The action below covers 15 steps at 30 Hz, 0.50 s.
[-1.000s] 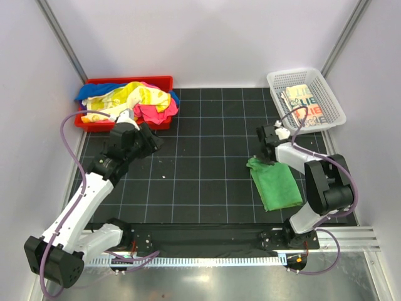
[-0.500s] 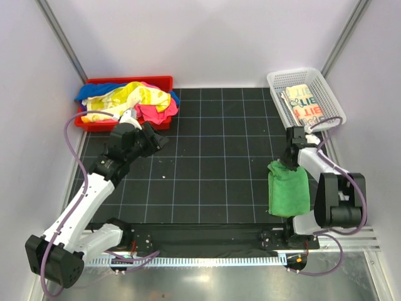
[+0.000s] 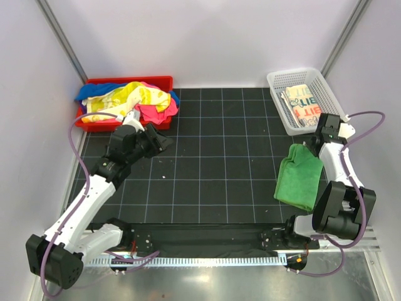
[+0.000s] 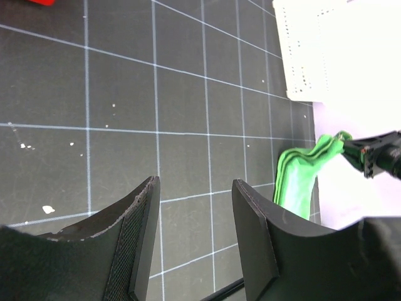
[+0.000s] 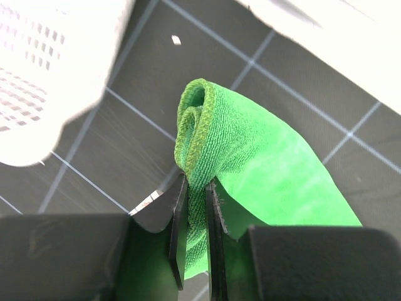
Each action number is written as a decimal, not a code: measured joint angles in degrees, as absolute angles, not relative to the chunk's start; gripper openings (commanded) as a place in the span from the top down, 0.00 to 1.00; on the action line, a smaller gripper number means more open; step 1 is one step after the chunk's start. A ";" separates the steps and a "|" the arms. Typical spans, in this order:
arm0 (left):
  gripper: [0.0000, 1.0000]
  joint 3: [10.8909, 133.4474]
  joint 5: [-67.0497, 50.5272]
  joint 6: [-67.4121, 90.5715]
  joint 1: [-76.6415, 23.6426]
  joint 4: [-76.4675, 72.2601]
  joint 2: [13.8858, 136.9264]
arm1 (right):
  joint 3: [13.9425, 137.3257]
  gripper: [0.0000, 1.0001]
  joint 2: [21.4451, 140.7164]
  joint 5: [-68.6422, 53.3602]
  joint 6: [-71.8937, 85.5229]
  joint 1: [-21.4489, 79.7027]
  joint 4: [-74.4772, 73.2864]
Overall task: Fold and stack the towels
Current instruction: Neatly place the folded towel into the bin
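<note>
A folded green towel [image 3: 302, 177] hangs from my right gripper [image 3: 311, 149], lifted off the mat just below the white basket [image 3: 334, 100]. In the right wrist view the jaws are shut on a thick fold of that green towel [image 5: 250, 157], gripper [image 5: 194, 207]. A folded cream towel [image 3: 304, 103] with printed letters lies in the basket. Loose yellow, pink and blue towels [image 3: 135, 99] are heaped in the red tray [image 3: 158, 81]. My left gripper [image 3: 161, 143] hovers open and empty over the mat below the tray; its fingers [image 4: 254, 219] frame bare mat, gripper [image 4: 195, 216].
The black gridded mat [image 3: 207, 163] covers the table, with a few white specks [image 4: 47, 209]. Grey walls close in on both sides and the back. The basket's corner [image 5: 37, 81] stands close beside the held towel. The arm bases sit at the near edge.
My right gripper has carried the green towel off the mat, rightward and up toward the basket. The left gripper has shifted slightly right and stayed open.
</note>
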State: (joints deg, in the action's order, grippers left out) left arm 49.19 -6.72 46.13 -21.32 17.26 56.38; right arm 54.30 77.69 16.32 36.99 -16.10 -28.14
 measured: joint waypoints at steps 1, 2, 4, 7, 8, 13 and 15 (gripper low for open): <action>0.47 49.08 -6.85 46.15 -21.45 16.99 56.27 | 54.98 0.99 77.95 16.34 36.93 -16.36 -28.01; 0.47 49.01 -6.98 46.15 -21.61 16.82 56.21 | 55.66 0.99 78.17 16.34 36.88 -16.58 -27.83; 0.47 48.93 -7.25 46.15 -21.87 16.34 56.05 | 57.17 0.99 78.61 16.69 36.69 -16.78 -27.68; 0.47 48.93 -7.60 46.17 -22.17 15.88 55.96 | 59.68 0.99 79.55 17.21 36.45 -17.10 -27.07; 0.48 48.90 -7.62 46.24 -22.28 15.79 55.96 | 60.62 0.99 80.01 17.43 36.42 -17.12 -26.70; 0.48 48.53 -7.66 46.35 -23.20 14.79 55.99 | 63.26 0.99 82.85 18.22 36.58 -17.32 -22.81; 0.48 48.45 -7.66 46.35 -23.46 14.48 55.99 | 64.14 0.99 84.29 18.83 36.47 -17.34 -21.34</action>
State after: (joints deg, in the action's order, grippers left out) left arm 48.45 -7.66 46.35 -23.46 14.48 55.99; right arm 64.14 84.29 18.83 36.47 -17.34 -21.34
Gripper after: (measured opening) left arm 0.524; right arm 0.207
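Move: The white bin's middle lies about 25 cm ahead of my right hand, some 3 cm to the right and 6 cm below. The folded rabbit towel already in the bin sits about 24 cm ahead and 3 cm right. The green towel hangs from my pinch, its middle roughly 9 cm back, 2 cm left and 7 cm lower. From my left hand the bin is some 27 cm ahead, 57 cm right and 18 cm below. Keeping the green towel's end pinched, I carry it with my right hand forward towards the bin's near rim, about 6 cm, while lifting some 4 to 5 cm and drifting about 3 cm to the right. The rise levels off near the end as I still push outward, tipping my fingers up about 10 degrees. ##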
